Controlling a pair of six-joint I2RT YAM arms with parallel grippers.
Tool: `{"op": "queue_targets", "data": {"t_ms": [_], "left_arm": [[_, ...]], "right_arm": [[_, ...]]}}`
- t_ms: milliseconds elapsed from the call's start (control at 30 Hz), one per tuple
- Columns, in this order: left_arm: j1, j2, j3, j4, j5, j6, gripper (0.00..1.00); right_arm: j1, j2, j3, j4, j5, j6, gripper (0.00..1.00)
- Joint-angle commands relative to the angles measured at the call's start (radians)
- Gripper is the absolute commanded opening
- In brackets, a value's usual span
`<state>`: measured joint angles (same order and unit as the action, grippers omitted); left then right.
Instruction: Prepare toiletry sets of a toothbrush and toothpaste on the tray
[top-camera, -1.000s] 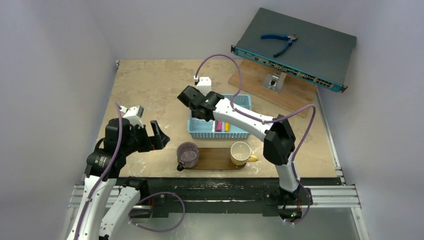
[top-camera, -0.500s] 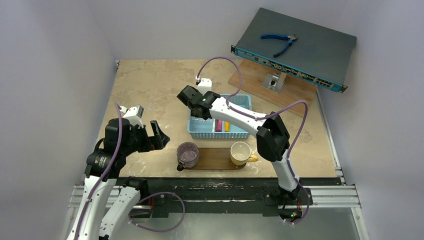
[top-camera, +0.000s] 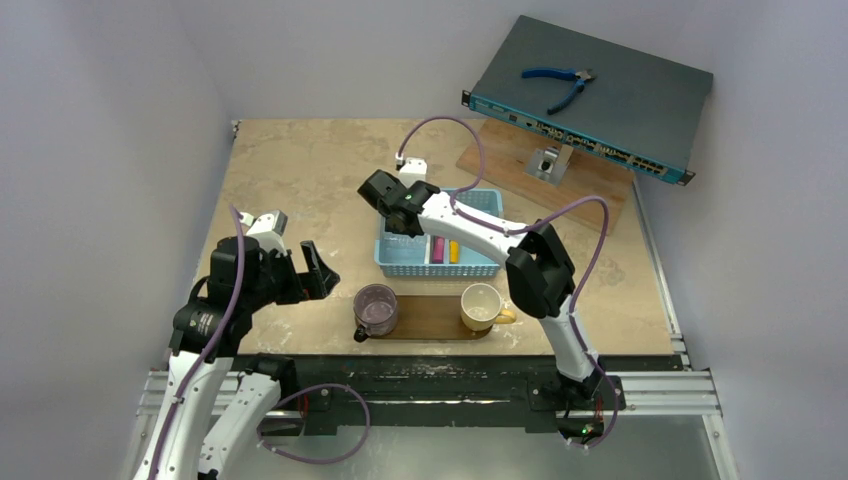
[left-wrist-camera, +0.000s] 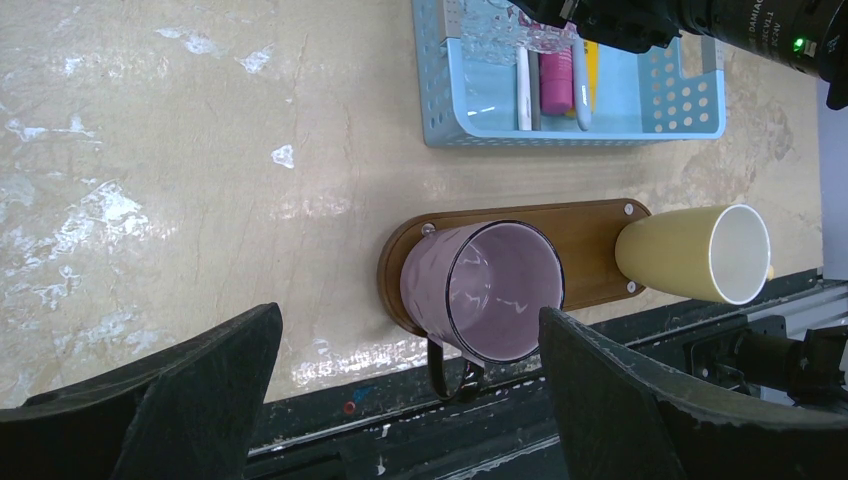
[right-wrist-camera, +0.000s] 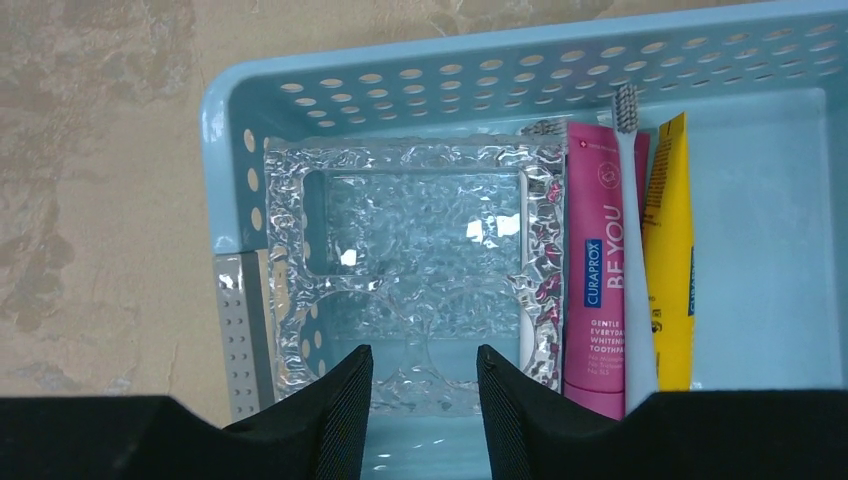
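The dark oval tray (top-camera: 430, 316) (left-wrist-camera: 590, 250) lies near the front edge, with a purple cup (top-camera: 376, 308) (left-wrist-camera: 495, 290) and a cream cup (top-camera: 481, 305) (left-wrist-camera: 700, 252) on its ends. A pink tube (right-wrist-camera: 598, 270) (top-camera: 437, 249), a yellow tube (right-wrist-camera: 668, 270) (top-camera: 453, 251) and a pale toothbrush (right-wrist-camera: 632, 250) lie in the light-blue basket (right-wrist-camera: 500, 70) (top-camera: 482, 201). My right gripper (right-wrist-camera: 425, 350) (top-camera: 393, 198) reaches into the basket's left half, closing on a clear crinkled plastic piece (right-wrist-camera: 420, 230). My left gripper (left-wrist-camera: 410, 320) (top-camera: 293, 248) hangs open left of the tray, holding nothing.
A blue-grey network box (top-camera: 590, 90) with blue pliers (top-camera: 560, 85) on top stands at the back right, over a lighter wooden board (top-camera: 590, 200). Grey walls close in the table on the left, back and right.
The right gripper has shifted slightly toward the back of the basket and its jaws narrowed a little. The left arm has not moved.
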<state>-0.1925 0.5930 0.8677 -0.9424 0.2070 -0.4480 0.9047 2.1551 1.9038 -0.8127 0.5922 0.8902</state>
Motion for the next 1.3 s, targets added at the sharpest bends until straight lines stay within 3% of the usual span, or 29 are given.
{"op": "queue_targets", "data": {"t_ms": [0, 467, 733, 933, 1267], "left_arm": [[-0.004, -0.001, -0.009, 0.039, 0.014, 0.023, 1.0], [-0.004, 0.005, -0.008, 0.04, 0.015, 0.023, 1.0], [-0.004, 0.007, -0.009, 0.042, 0.017, 0.023, 1.0], [-0.004, 0.008, -0.008, 0.042, 0.017, 0.023, 1.0], [-0.004, 0.007, -0.009, 0.039, 0.013, 0.024, 1.0]], "right_arm": [[-0.01, 0.0, 0.037, 0.033, 0.003, 0.013, 0.44], [-0.016, 0.048, 0.049, 0.04, -0.015, -0.005, 0.39], [-0.016, 0.043, 0.04, 0.046, -0.015, -0.02, 0.22], [-0.016, 0.009, 0.027, 0.052, 0.002, -0.033, 0.0], [-0.016, -0.079, -0.017, 0.096, 0.045, -0.077, 0.0]]}}
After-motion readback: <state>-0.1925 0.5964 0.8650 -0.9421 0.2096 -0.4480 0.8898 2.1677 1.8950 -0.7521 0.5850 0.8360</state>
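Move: The clear holder in the blue basket has its middle about 3 cm ahead of the right hand, level sideways and some 5 cm below; its narrow bridge lies almost under the fingertips. From the same hand, the pink toothpaste is about 7 cm right, the pale-blue toothbrush 8 cm right and the yellow toothpaste 9 cm right, each some 2 cm ahead and 6 cm below. From the idle left hand, the holder lies roughly 22 cm ahead, 15 cm right and 14 cm below. The clear holder is taken by the bridge between its two round openings: the right hand eases forward about 1 cm, sinks some 2.5 cm with the half-open fingers straddling that bridge, and closes them to pinch it. Keeping the pinch, it then rises about 2 cm, barely turning. ##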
